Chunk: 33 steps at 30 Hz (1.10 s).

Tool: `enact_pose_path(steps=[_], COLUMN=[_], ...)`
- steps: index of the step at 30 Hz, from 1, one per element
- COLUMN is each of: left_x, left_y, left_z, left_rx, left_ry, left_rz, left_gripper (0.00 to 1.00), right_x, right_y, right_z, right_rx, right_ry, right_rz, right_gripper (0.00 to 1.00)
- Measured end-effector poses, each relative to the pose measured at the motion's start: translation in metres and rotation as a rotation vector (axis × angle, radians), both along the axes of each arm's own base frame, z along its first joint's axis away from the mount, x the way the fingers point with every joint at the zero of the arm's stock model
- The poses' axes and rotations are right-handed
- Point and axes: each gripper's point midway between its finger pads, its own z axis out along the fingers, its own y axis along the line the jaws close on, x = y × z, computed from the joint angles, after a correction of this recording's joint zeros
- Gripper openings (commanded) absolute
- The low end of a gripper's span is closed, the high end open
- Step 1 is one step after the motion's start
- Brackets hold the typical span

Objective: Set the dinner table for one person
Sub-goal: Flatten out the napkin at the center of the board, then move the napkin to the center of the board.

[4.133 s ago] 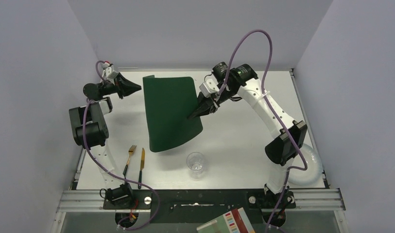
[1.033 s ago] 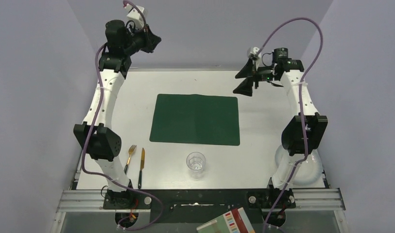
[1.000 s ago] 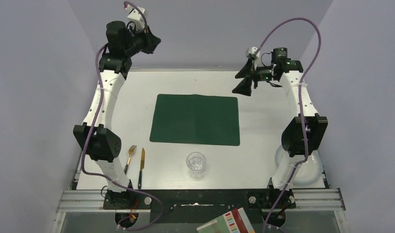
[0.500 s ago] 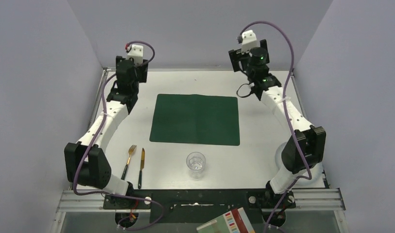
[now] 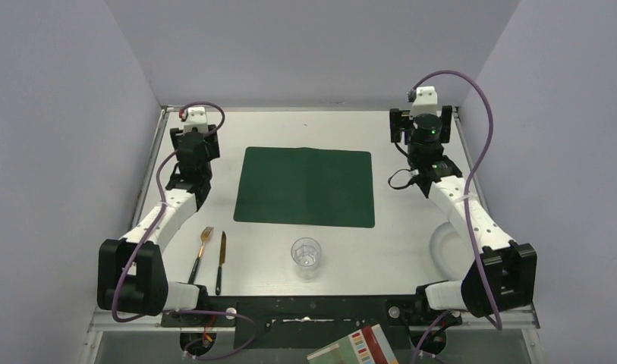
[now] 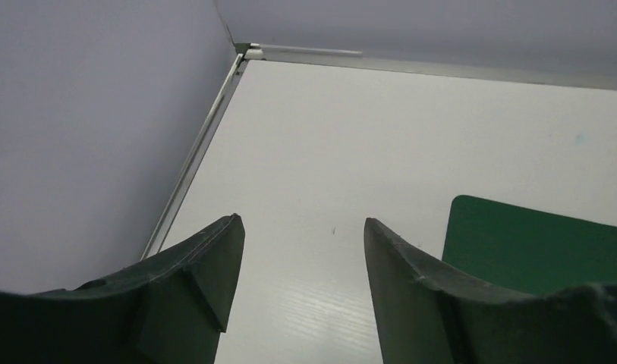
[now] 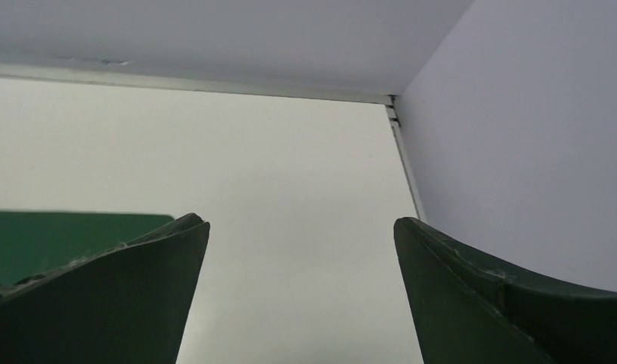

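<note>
The dinner table [image 5: 411, 220] is a large white top with a thin metal rim. A dark green placemat [image 5: 305, 187] lies flat in its middle; one corner shows in the left wrist view [image 6: 533, 235] and one in the right wrist view [image 7: 62, 235]. My left gripper [image 6: 301, 224] is open over bare table left of the mat's far corner, with nothing between its fingers. My right gripper [image 7: 301, 221] is open wide over bare table right of the mat, also holding nothing. A gold fork [image 5: 203, 244], a knife [image 5: 221, 262] and a clear glass [image 5: 306, 256] sit near the front edge.
A pale round plate [image 5: 442, 244] lies at the front right, partly hidden under the right arm. Grey walls close in the table on the left, far and right sides. A colourful booklet [image 5: 354, 349] lies below the front rail, off the table.
The placemat, held tilted earlier, now lies flat. Over the last second both arms turned their grippers toward the far wall, high above the table.
</note>
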Motion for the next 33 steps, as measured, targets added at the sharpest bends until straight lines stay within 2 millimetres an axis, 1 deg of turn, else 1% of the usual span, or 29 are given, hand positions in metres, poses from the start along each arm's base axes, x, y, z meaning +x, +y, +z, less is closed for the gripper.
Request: enact_pose_path(steps=[1,3,4,5,6,9,11,13,15,16,18,19,22,25,27,28,33], left_x=[0.002,0.003,0.004,0.004,0.003,0.003,0.002,-0.002,-0.005,-0.005,-0.006,-0.006,-0.006,0.0,0.007,0.012,0.026], left_y=[0.0,-0.004,-0.008,-0.014,-0.023,-0.039,-0.051,-0.06,-0.069,-0.074,-0.086,-0.093,-0.114,-0.13,-0.141,-0.145,-0.164], left_z=[0.005,0.006,0.002,-0.003,-0.009,-0.023,-0.034,-0.045,-0.054,-0.056,-0.056,-0.055,-0.046,-0.041,-0.043,-0.047,-0.076], left_rx=[-0.01,-0.034,-0.051,-0.069,-0.09,-0.179,-0.273,-0.372,-0.455,-0.493,-0.549,-0.569,-0.607,-0.627,-0.642,-0.649,-0.643], left_ry=[-0.017,-0.022,-0.01,0.01,0.033,0.079,0.095,0.111,0.129,0.134,0.135,0.132,0.105,0.089,0.09,0.099,0.169], left_rz=[0.005,-0.016,-0.042,-0.084,-0.134,-0.249,-0.324,-0.385,-0.442,-0.475,-0.542,-0.583,-0.704,-0.795,-0.854,-0.873,-0.911], left_gripper=[0.39,0.0,0.0,0.0,0.0,0.0,0.0,0.0,0.0,0.0,0.0,0.0,0.0,0.0,0.0,0.0,0.0], right_x=[-0.002,-0.009,-0.011,-0.015,-0.019,-0.032,-0.039,-0.051,-0.062,-0.068,-0.073,-0.073,-0.064,-0.053,-0.051,-0.051,-0.052], right_y=[0.006,0.013,0.015,0.019,0.021,0.034,0.049,0.069,0.084,0.092,0.106,0.114,0.139,0.159,0.166,0.167,0.167], right_z=[0.003,-0.002,-0.008,-0.02,-0.036,-0.094,-0.123,-0.15,-0.165,-0.17,-0.173,-0.173,-0.165,-0.16,-0.164,-0.169,-0.194], right_rx=[0.006,0.009,0.014,0.032,0.044,0.113,0.16,0.224,0.264,0.278,0.282,0.281,0.266,0.251,0.252,0.255,0.268], right_ry=[0.004,0.046,0.066,0.097,0.142,0.326,0.426,0.529,0.592,0.618,0.645,0.656,0.654,0.638,0.645,0.654,0.712], right_rz=[0.062,0.18,0.214,0.257,0.298,0.407,0.491,0.596,0.676,0.718,0.775,0.807,0.891,0.951,0.969,0.973,0.965], right_gripper=[0.78,0.48,0.16,0.02,0.0,0.0,0.0,0.0,0.02,0.03,0.03,0.01,0.0,0.0,0.0,0.0,0.0])
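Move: The opened-out napkin lies down on the board between my two hands. Its middle is about 30 cm to the right of my left hand, 2 cm back and 21 cm below. From my right hand it is some 31 cm left, 3 cm back and 27 cm below. The glass stands 27 cm nearer me than the napkin's middle. From my left hand, the knife lies about 28 cm back and 8 cm right. The plate is some 26 cm back and 13 cm right of my right hand. I shut both open grippers and bring them in over the napkin's two ends. My right hand drops about 18 cm while swinging left and somewhat back, turning counter-clockwise and tipping its fingers well down. My left hand travels some 16 cm right and sinks about half as far, rolling its left side down and turning roughly 50 degrees clockwise. ##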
